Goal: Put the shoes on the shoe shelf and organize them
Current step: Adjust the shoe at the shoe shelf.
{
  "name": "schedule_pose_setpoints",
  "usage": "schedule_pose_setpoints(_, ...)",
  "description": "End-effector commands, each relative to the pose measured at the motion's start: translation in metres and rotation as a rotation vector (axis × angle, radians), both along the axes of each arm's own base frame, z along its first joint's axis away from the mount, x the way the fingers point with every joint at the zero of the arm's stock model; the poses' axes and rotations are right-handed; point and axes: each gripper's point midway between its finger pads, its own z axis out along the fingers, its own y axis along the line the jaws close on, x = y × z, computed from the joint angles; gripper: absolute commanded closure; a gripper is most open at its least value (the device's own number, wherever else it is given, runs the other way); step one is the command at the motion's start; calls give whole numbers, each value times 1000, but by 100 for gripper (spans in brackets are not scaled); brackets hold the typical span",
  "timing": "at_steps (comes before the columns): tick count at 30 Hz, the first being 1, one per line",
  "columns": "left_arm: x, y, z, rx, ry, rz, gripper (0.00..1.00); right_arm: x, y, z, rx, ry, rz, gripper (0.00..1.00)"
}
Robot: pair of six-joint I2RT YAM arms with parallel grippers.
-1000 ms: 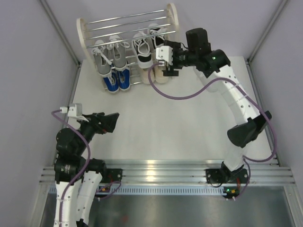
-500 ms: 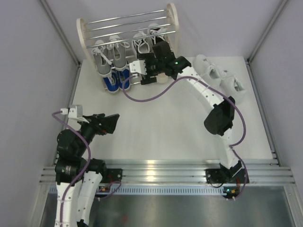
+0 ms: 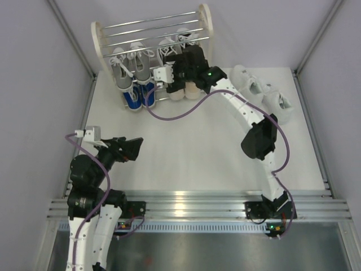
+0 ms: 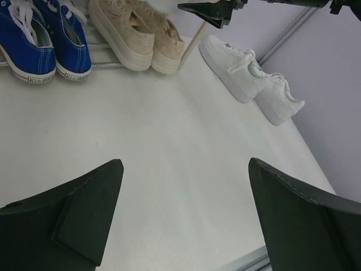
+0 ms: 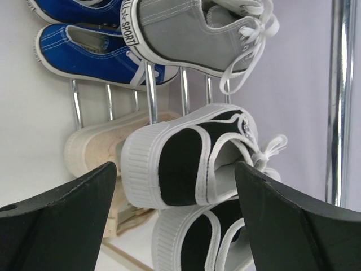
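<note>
The shoe shelf (image 3: 206, 22) stands at the back of the table. On it are grey shoes (image 3: 128, 69), blue shoes (image 3: 138, 99), beige shoes (image 3: 185, 93) and black-and-white shoes (image 3: 168, 53). Two white shoes (image 3: 262, 93) lie on the table to its right. My right gripper (image 3: 176, 76) hovers at the shelf front. In the right wrist view it (image 5: 175, 166) is open, facing the heel of a black-and-white shoe (image 5: 180, 169), its fingers apart from it. My left gripper (image 4: 183, 164) is open over bare table at the near left (image 3: 127, 148).
The right arm's elbow (image 3: 258, 138) hangs over the table's right half, its purple cable looping in front of the shelf. Grey walls close both sides. The white shoes (image 4: 254, 79) lie near the right wall. Metal rails run along the near edge.
The right arm has swung left from the shelf's right end to the black-and-white pair, uncovering the white shoes. Left arm unchanged.
</note>
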Motion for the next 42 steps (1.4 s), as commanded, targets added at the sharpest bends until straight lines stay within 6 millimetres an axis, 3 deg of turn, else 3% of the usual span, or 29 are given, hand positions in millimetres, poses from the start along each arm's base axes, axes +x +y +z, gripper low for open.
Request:
schedule_pose_setpoints(1, -2, -1, 7, 6, -44, -12, 2, 15, 6, 21, 17, -99, 10, 15)
schedule_pose_setpoints(11, 0, -1, 3, 5, -37, -9, 2, 39, -6, -4, -48, -110, -38, 24)
schedule_pose_setpoints(15, -1, -1, 3, 3, -36, -11, 2, 43, -11, -6, -55, -108, -44, 44)
schedule_pose_setpoints(16, 0, -1, 3, 3, -36, -9, 2, 43, -11, -6, -55, -108, -45, 56)
schedule_pose_setpoints(18, 0, -1, 4, 0, -35, -8, 2, 44, -11, -5, -53, -115, -46, 69)
schedule_pose_setpoints(20, 0, -1, 4, 0, -35, -9, 2, 45, -11, -1, -48, -126, -50, 74)
schedule_pose_setpoints(33, 0, -1, 5, 1, -38, -11, 2, 60, -12, 39, 85, -208, -143, 78)
schedule_pose_setpoints(38, 0, -2, 6, -2, -39, -11, 2, 65, -12, 44, 94, -238, -153, 78)
schedule_pose_setpoints(42, 0, -2, 6, -2, -37, -11, 2, 65, -12, 36, 68, -229, -127, 77)
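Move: The black-and-white shoe on the left of its pair, upper tier of the shelf, has its middle about 9 cm ahead of the open right hand, 2 cm left and 4 cm lower, with its heel nearest the fingertips. Level with it are its mate, some 11 cm ahead and 6 cm right, and the right-hand grey shoe, 7 cm ahead and 13 cm left. The left cream shoe sits roughly 6 cm ahead and 18 cm below. From the left hand, the black shoe is some 37 cm ahead, 11 cm right, about 3 cm lower. Down about 4 cm and a little forward, the right hand brings its open fingers to the heel of the left black shoe, then shuts them on the heel end at the collar. Keeping that pinch, it eases another 2 cm or so forward and about 1.5 cm up, guiding the shoe deeper into the shelf with a slight clockwise turn. ##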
